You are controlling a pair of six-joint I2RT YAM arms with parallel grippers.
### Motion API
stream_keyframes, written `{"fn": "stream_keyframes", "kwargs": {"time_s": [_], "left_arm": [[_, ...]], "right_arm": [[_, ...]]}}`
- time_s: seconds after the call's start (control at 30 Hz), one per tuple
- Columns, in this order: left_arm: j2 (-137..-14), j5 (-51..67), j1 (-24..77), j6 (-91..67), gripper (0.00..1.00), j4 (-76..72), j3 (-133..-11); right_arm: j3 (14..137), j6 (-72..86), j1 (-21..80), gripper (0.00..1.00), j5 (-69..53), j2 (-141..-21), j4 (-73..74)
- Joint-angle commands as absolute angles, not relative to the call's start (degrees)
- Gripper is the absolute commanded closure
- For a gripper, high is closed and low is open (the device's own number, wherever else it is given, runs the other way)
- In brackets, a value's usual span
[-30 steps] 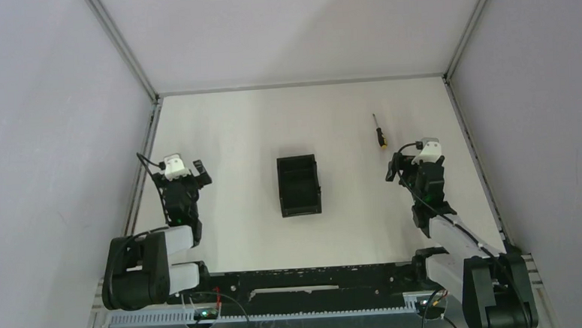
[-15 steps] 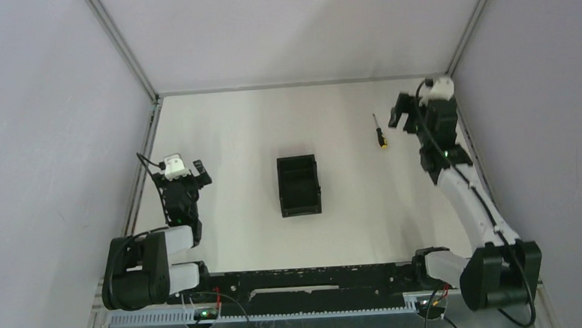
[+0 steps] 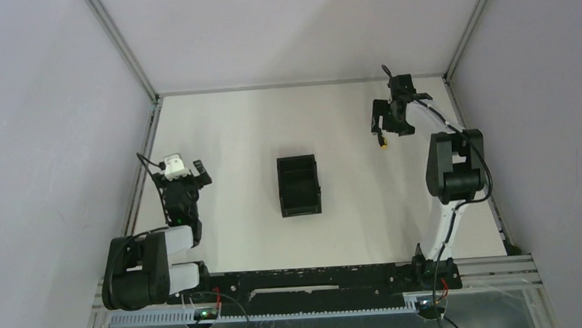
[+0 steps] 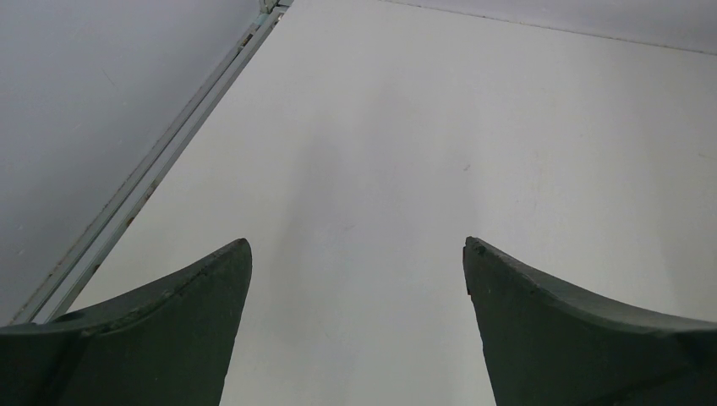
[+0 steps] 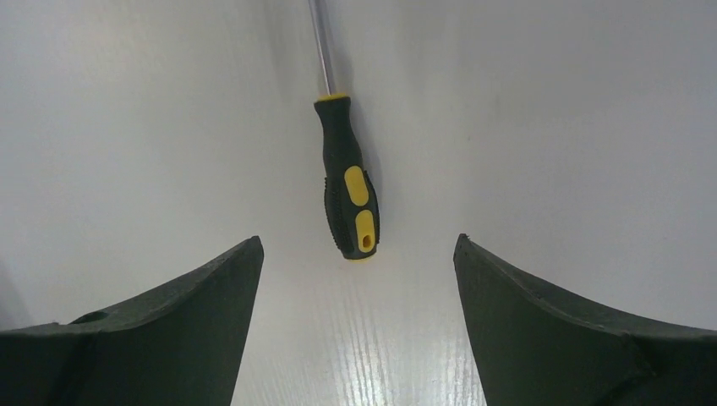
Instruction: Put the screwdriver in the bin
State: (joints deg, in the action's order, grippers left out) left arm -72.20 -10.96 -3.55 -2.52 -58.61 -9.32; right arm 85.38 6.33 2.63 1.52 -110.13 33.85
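The screwdriver, with a black-and-yellow handle, lies on the white table at the far right; in the top view my gripper hides part of its thin shaft. In the right wrist view its handle lies just ahead of my fingertips, with the shaft pointing away. My right gripper is open and empty, hovering over the screwdriver. The black bin with an inner divider stands at the table's centre, to the left of the screwdriver and nearer to me. My left gripper is open and empty at the near left.
Grey walls enclose the table on three sides. A metal rail runs along the left edge beside my left gripper. The right arm's elbow stands tall near the right wall.
My right arm has reached from the near right to the far right. The gripper has turned and come down over the screwdriver. The left arm, bin and screwdriver have not moved.
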Motion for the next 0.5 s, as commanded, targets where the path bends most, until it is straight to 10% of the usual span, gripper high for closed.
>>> {"fn": "stream_keyframes", "kwargs": {"time_s": [0.0, 0.23, 0.4, 0.47], "left_arm": [[-71.8, -11.3, -3.7, -2.1, 0.0, -60.3, -10.9], [-71.8, -11.3, -3.7, -2.1, 0.0, -60.3, -10.9], [-71.8, -11.3, -3.7, -2.1, 0.0, -60.3, -11.0], [-71.8, -11.3, -3.7, -2.1, 0.0, -60.3, -10.9]], "right_arm": [[90.5, 5.0, 2.4, 0.1, 1.2, -112.9, 38.1], [94.1, 4.0, 2.4, 0.26, 1.1, -120.8, 38.8], [94.5, 4.7, 2.5, 0.52, 0.6, -123.4, 39.4], [95.0, 4.6, 2.5, 0.79, 0.6, -123.2, 40.1]]}}
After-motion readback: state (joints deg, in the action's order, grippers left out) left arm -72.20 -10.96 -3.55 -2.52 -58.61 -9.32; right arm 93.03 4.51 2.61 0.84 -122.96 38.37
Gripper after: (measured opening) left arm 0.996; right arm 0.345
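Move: The screwdriver's handle lies about 6 cm below the right hand and some 2 cm ahead of it, centred left to right between the open fingers; its shaft points forward. The black bin stands about 27 cm to the right hand's left, 13 cm back and 4 cm lower. From the idle left hand, the handle lies roughly 63 cm to the right, 11 cm farther out and 10 cm below. Straight down goes the right hand, about 6 cm, onto the rear half of the screwdriver's handle, the wrist tipping some 10 degrees more so that the fingers point more steeply at the table. On the way the fingers close from nearly wide open to about half, ending against both sides of the handle in a pinch. ##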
